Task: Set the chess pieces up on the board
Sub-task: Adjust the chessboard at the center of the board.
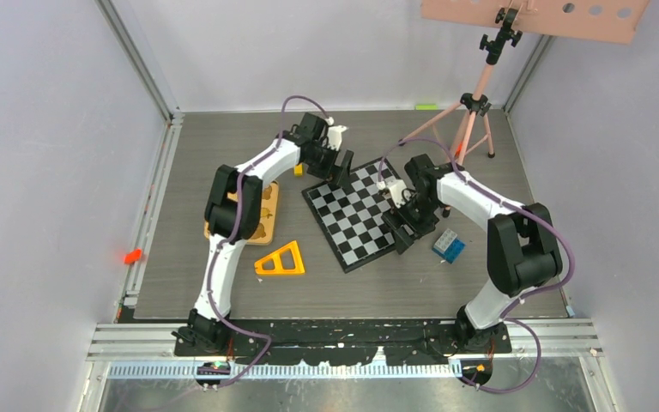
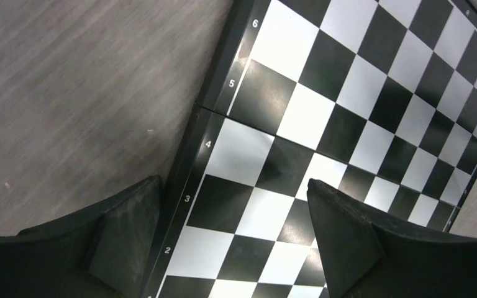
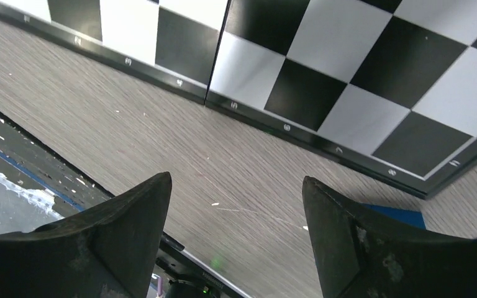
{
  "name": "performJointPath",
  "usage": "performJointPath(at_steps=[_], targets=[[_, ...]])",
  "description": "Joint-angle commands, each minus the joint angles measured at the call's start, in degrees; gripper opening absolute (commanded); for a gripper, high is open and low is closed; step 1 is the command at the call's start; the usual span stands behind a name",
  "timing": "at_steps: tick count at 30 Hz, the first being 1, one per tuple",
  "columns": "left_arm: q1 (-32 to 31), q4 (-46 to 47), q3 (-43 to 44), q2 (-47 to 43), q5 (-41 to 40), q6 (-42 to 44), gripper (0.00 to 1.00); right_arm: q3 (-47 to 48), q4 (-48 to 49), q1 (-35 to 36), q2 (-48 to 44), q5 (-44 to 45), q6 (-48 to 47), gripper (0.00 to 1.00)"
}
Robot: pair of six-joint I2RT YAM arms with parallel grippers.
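The board [image 1: 352, 221] lies unfolded and tilted in the middle of the table, and its black and white checks are bare. No chess pieces show in any view. My left gripper [image 1: 343, 169] hovers open over the board's far left edge; in the left wrist view the board [image 2: 298, 112] fills the right part of the frame and the gripper [image 2: 233, 182] straddles the numbered border with nothing between its fingers. My right gripper [image 1: 405, 228] hangs open at the board's right edge. In the right wrist view that gripper [image 3: 236, 178] is over bare table just off the board [image 3: 348, 56].
A blue block [image 1: 449, 245] lies right of the board, partly behind my right finger [image 3: 400, 216]. A yellow triangle frame [image 1: 281, 260] and a wooden puzzle tray [image 1: 262, 215] sit to the left. A small yellow block [image 1: 299, 170] is by the left gripper. A tripod [image 1: 472, 112] stands at the back right.
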Motion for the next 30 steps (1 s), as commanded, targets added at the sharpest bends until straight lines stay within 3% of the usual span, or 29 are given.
performJointPath(at_steps=[1, 15, 30], targets=[[-0.09, 1.30, -10.96, -7.39, 2.26, -2.08, 0.89, -0.93, 4.07, 0.59, 2.26, -0.36, -0.36, 0.83], [-0.17, 2.59, -34.86, -23.06, 3.88, -0.38, 0.88, -3.56, 8.80, 1.09, 8.11, 2.29, 1.31, 0.80], [-5.25, -1.22, -42.92, -28.61, 9.88, 5.27, 0.88, 11.20, 6.21, 0.12, 16.85, 3.03, 2.96, 0.83]])
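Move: My left fingers straddle the board's far-left edge; the board's middle lies about 11 cm back and 7 cm right of that hand, a little below. From there the yellow triangle is some 26 cm back and 16 cm left, the small yellow block 4 cm ahead and 11 cm left. From my right hand the board's middle is roughly 10 cm ahead, 9 cm left and 5 cm lower; the blue block is level with it, 15 cm right. With my open left fingers still at the board's edge, one outside and one over the squares, I drag that edge back about 15 cm and somewhat left, nearly level, to swing the board round counter-clockwise. Meanwhile my right hand, open, sinks about 4 cm to the opposite numbered edge, easing back a little, then pushes forward some 3 cm against it. ##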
